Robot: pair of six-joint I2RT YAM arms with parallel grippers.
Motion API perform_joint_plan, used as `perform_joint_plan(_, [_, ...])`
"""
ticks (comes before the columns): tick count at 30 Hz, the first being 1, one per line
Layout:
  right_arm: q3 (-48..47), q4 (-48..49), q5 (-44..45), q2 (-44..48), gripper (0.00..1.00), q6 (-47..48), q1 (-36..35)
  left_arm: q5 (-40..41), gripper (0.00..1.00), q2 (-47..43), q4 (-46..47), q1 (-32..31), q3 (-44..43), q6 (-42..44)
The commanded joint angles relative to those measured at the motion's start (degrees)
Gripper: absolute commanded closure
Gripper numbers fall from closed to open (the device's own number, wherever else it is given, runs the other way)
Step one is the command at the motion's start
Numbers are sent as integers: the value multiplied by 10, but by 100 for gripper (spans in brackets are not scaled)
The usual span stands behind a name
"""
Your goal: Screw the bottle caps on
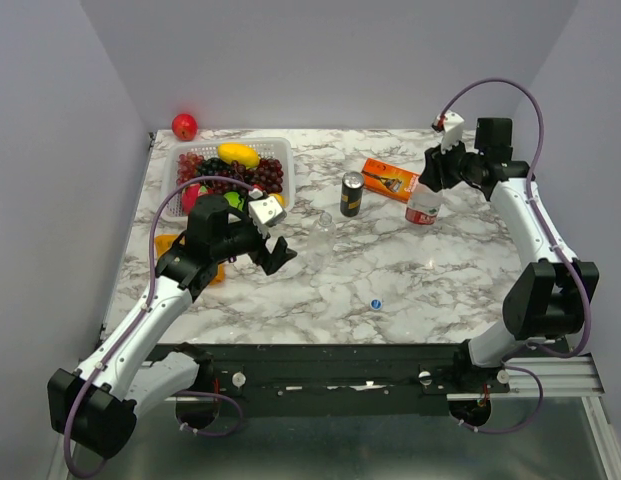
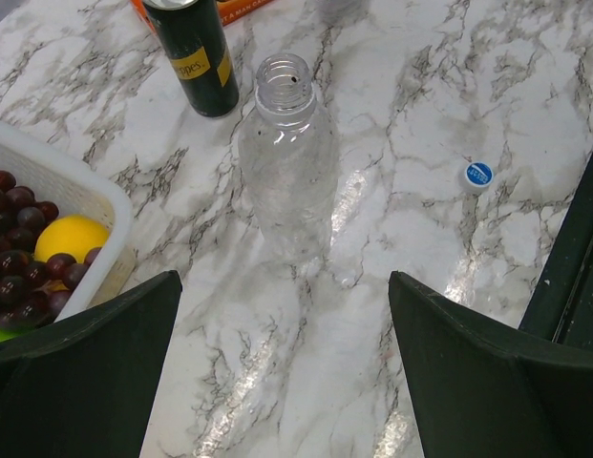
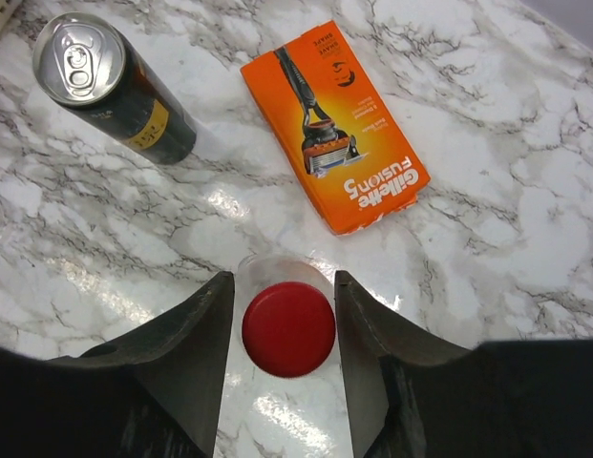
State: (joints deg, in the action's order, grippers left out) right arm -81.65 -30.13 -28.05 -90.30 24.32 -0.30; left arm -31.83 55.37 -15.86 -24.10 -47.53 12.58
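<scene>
The labelled bottle [image 1: 422, 209] with a red-and-white band stands at the back right, with the red cap [image 3: 287, 328] on its neck. My right gripper [image 1: 433, 182] reaches down over it, and in the right wrist view my right gripper [image 3: 283, 279] has its jaws apart on either side of the red cap. The plain clear bottle [image 1: 326, 226] stands uncapped mid-table; it also shows in the left wrist view [image 2: 288, 162]. My left gripper [image 1: 275, 250], seen in its own view [image 2: 285, 279], is open and empty, short of that bottle. The blue cap [image 1: 376, 303] lies loose on the table; it also shows in the left wrist view [image 2: 478, 174].
A dark drink can [image 1: 351, 194] stands between the bottles. An orange razor box [image 1: 390, 180] lies beside the labelled bottle. A white basket [image 1: 282, 148] of fruit sits at the back left, with a red apple [image 1: 184, 126] behind it and an orange object [image 1: 168, 243] by the left arm.
</scene>
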Motion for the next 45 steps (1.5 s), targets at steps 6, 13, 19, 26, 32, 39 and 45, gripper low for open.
perform_joint_plan(6, [-2, -6, 27, 1, 43, 0, 14, -28, 1, -6, 15, 5, 10, -9])
perform_joint_plan(13, [-7, -6, 22, -1, 41, -1, 13, -30, 1, -6, 19, 7, 14, -12])
perform_joint_plan(19, [-53, -19, -72, 30, 33, -25, 14, -21, 1, -9, 21, 10, 17, -9])
perform_joint_plan(26, [-81, -24, -146, 62, 28, -89, 12, -25, 1, -11, 39, 10, 32, -18])
perform_joint_plan(32, [-62, -45, -172, 84, 27, -60, -59, 0, 1, -25, 53, 11, 48, -26])
perform_joint_plan(39, [-17, -56, -166, 88, 21, -11, -205, 0, 1, -50, 35, 24, 63, -28])
perform_joint_plan(45, [-22, -32, -151, 34, 18, -16, -273, -7, 1, -71, 18, 40, 75, -27])
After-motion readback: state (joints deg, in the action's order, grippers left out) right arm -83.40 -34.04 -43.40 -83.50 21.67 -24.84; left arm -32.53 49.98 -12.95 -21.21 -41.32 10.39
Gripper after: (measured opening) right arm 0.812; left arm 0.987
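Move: The blue cap on the table is about 23 cm back and 17 cm left of my right hand, 21 cm below. The capped bottle stands right under that hand, its neck still between my already loosened fingers. The empty bottle is some 12 cm back and 32 cm left, the can 3 cm ahead and 22 cm left. From my left hand the blue cap lies about 5 cm back, 25 cm right and 22 cm below. I open my right fingers wider around the neck of the capped bottle, easing about 1 cm right, then lift roughly 10 cm to come free of it. From there I swing left and back, some 19 cm left and 13 cm back in all, sinking about 4 cm late on and turning counter-clockwise, towards the blue cap and empty bottle. ##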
